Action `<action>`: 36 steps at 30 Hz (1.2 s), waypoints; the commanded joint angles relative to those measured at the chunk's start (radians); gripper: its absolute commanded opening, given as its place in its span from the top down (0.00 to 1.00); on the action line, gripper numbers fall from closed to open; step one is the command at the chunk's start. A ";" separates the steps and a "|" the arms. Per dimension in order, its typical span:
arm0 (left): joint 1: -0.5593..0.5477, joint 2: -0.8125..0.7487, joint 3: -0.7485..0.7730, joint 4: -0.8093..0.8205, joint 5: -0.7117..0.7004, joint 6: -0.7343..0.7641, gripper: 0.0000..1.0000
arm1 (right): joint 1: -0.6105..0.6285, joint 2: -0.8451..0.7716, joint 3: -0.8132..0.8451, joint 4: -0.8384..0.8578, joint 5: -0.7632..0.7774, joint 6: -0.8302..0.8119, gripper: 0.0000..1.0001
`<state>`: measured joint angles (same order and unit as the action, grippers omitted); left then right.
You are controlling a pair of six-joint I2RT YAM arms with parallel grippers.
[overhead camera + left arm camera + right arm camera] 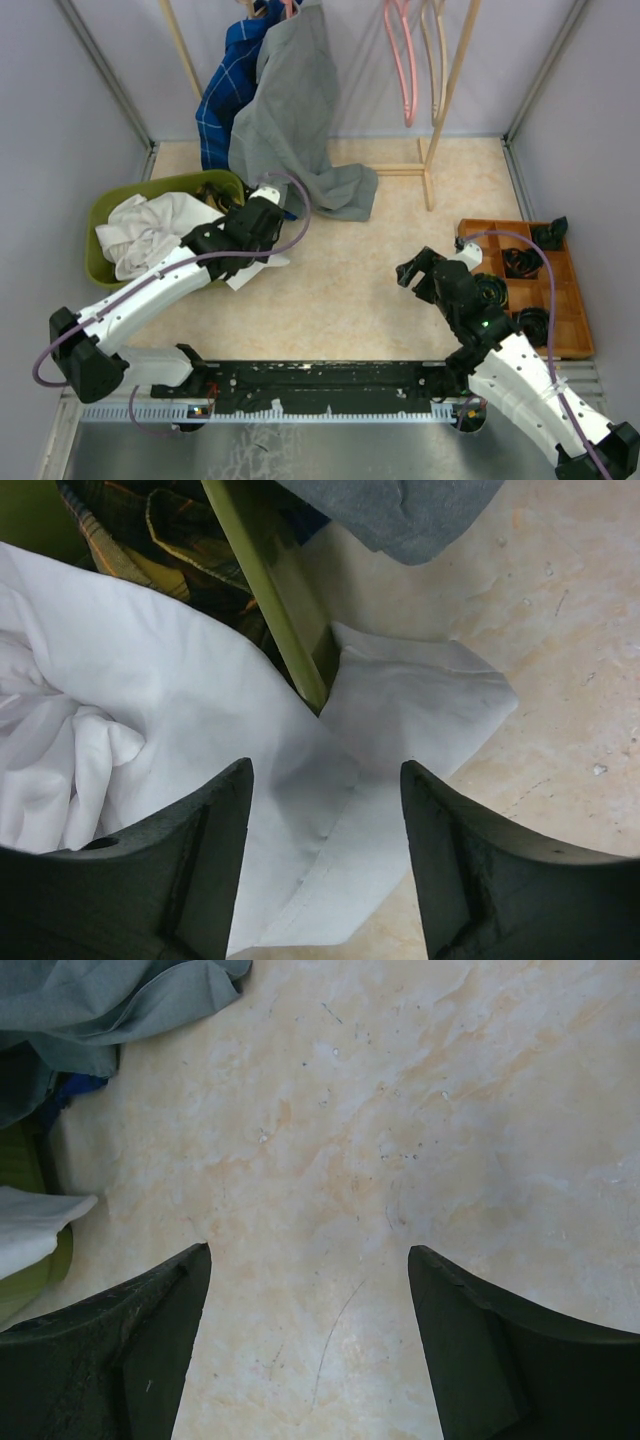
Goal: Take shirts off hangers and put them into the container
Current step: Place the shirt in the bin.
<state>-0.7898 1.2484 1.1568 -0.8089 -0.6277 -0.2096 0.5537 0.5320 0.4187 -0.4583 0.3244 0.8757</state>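
Observation:
The olive-green container sits at the left and holds a crumpled white shirt and the yellow-and-black plaid shirt. A flap of the white shirt hangs over the container's rim above the floor. My left gripper hovers open just above that flap, with nothing between its fingers. A grey shirt and a blue checked shirt hang from the rack at the back, their hems reaching the floor. Bare pink hangers hang to the right. My right gripper is open over bare floor.
An orange divided tray with black parts lies at the right, beside my right arm. Wooden rack poles stand at the back, with a foot bar on the floor. Grey walls close in both sides.

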 commanded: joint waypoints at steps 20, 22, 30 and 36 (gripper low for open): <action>0.000 0.001 0.046 0.026 0.204 0.024 1.00 | -0.001 -0.017 0.000 0.020 0.033 0.012 0.19; 0.000 -0.024 0.055 0.062 0.249 0.035 1.00 | -0.002 -0.018 0.000 0.019 0.035 0.012 0.19; 0.009 -0.070 0.117 0.040 0.271 0.015 1.00 | -0.001 -0.017 -0.005 0.027 0.036 0.011 0.19; 0.077 -0.093 0.156 -0.026 0.082 -0.003 1.00 | -0.002 -0.017 0.000 0.026 0.035 0.009 0.19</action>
<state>-0.7635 1.1889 1.2549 -0.8124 -0.4282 -0.1936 0.5537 0.5236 0.4164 -0.4641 0.3309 0.8757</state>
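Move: The fold of the white shirt hanging over the bin's right rim is directly beneath my open left fingers, roughly 3 cm down. The bin's middle lies some 20 cm left and 2 cm ahead of that hand; the yellow plaid shirt inside shows about 10 cm ahead and 10 cm left, and the grey shirt's hem about 11 cm ahead and 9 cm right. From my right hand the fold is about 28 cm left, 6 cm ahead and 5 cm higher. I sink my left hand about 2 cm onto the white fold at the bin's rim and shut the wide-open fingers, pinching the cloth. Holding it, I draw it off to the right by about 3 cm and lift some 6 cm from the low point, rolling the wrist about 15 degrees so that its left side dips. ##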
